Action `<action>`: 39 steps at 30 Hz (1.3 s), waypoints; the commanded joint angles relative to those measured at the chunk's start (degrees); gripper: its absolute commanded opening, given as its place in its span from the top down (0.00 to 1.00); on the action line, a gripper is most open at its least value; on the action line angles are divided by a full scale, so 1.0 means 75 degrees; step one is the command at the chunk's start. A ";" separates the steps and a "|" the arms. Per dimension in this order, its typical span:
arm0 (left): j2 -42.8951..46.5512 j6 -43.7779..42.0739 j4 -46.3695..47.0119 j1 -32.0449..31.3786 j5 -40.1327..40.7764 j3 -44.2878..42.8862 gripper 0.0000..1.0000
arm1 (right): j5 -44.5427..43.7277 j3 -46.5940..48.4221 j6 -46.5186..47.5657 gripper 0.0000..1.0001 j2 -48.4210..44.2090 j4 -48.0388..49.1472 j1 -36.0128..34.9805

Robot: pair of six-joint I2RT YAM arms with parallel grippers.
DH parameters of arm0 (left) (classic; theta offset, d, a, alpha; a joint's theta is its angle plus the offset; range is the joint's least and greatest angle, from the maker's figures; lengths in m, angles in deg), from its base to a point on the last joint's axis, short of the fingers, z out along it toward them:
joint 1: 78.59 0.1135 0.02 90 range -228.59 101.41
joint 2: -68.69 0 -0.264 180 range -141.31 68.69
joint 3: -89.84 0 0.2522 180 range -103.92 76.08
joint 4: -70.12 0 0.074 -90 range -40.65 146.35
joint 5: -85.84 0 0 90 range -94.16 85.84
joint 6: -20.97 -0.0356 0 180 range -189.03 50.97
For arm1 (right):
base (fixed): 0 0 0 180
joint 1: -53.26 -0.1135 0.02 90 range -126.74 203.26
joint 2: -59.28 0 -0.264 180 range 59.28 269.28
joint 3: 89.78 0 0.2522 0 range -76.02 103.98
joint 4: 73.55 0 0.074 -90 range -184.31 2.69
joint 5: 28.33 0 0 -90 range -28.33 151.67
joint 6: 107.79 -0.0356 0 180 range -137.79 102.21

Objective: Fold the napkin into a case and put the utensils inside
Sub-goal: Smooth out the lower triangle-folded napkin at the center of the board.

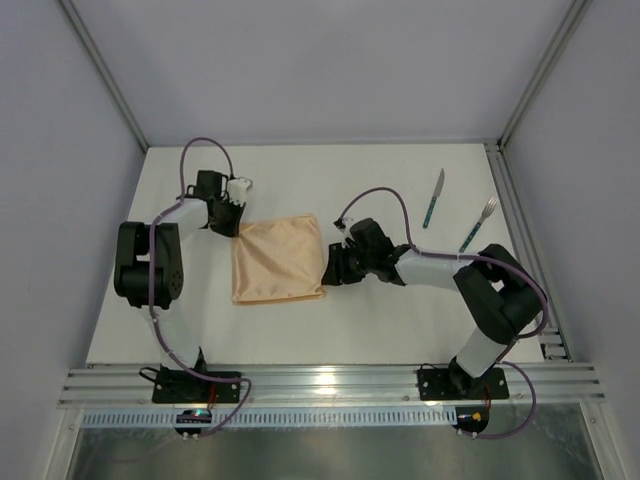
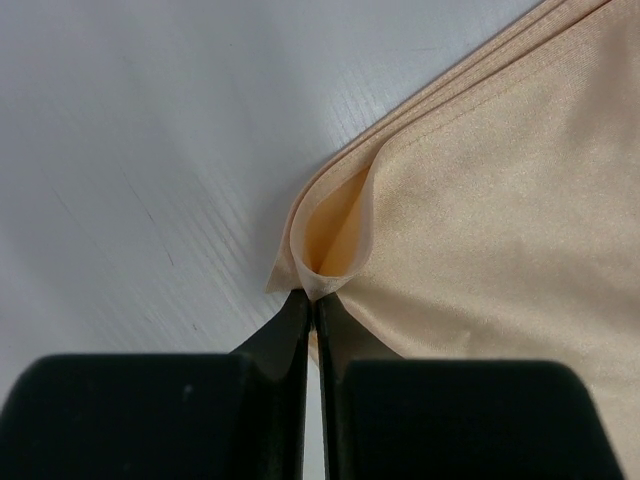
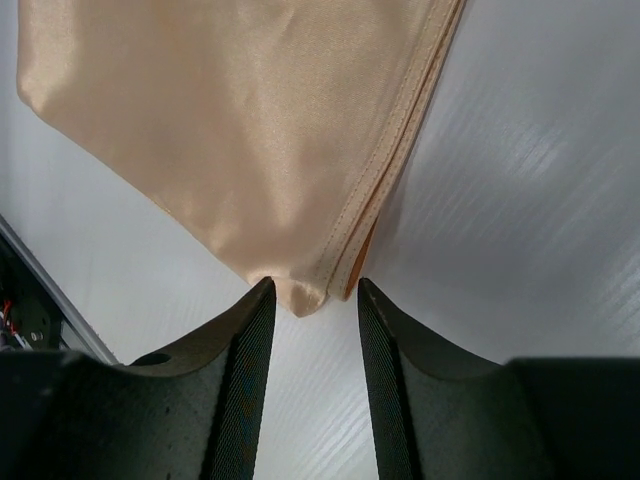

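The peach-orange napkin (image 1: 276, 258) lies folded in layers as a roughly square pad on the white table; no narrow case is in view. My left gripper (image 1: 232, 222) is shut on its far left corner, pinching a raised loop of the napkin (image 2: 480, 230) between the gripper's tips (image 2: 312, 296). My right gripper (image 1: 328, 272) is open at the near right corner; in the right wrist view the napkin's (image 3: 250, 120) stitched corner sits just between the gripper's tips (image 3: 313, 290). The teal-handled knife (image 1: 433, 198) and fork (image 1: 478, 224) lie at the far right, apart from both grippers.
A metal rail (image 1: 330, 385) runs along the table's near edge by the arm bases. Another rail (image 1: 520, 240) borders the right edge close to the fork. Grey walls enclose the table on the left, back and right.
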 commanded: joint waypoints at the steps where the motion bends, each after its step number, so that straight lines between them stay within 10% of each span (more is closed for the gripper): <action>1: 0.0259 -0.0168 -0.0052 0.0060 -0.0093 0.0137 0.99 | -0.0055 0.0330 -0.0061 0.57 0.0393 0.0312 -0.0166; 4: 0.0282 -0.0145 -0.0111 0.0095 -0.0163 0.0125 1.00 | -0.0032 0.0214 -0.0155 0.57 0.0605 0.0440 -0.0178; 11: 0.0446 -0.0214 -0.0263 0.0259 -0.0350 0.0207 1.00 | -0.0067 -0.0208 -0.0038 0.96 0.0347 0.0371 -0.0178; 22: 0.1489 -0.0683 -0.0978 0.0295 -0.0831 0.1062 1.00 | 0.0050 -0.0303 0.0618 0.96 -0.0297 -0.0427 -0.0178; 30: 0.1922 -0.0929 -0.1259 0.0295 -0.0831 0.1168 0.63 | 0.0331 -0.0478 0.0502 0.96 -0.0485 -0.0532 -0.0307; 39: 0.3667 -0.1246 -0.1505 0.0295 -0.0690 0.1449 0.53 | 0.0577 -0.0478 0.0443 0.93 -0.0333 -0.0204 -0.0307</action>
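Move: The right hand hovers open just over the napkin's near right corner, which lies about 3 cm below its fingers, some 1 cm back and 1 cm to the left; from this hand the near left corner is about 20 cm left and 5 cm back, the far right corner 19 cm ahead and 3 cm left. The left hand already pinches the far left corner; from it the near left corner lies roughly 21 cm straight back. The right fingers come down about 2 cm and close on the napkin's near right corner, then drag it back towards the bases and slightly right. Meanwhile the left hand, still pinching the far left corner, pulls it back some 6 cm in step, opens to let go, and lifts clear by about 5 cm with a little further drift back. ##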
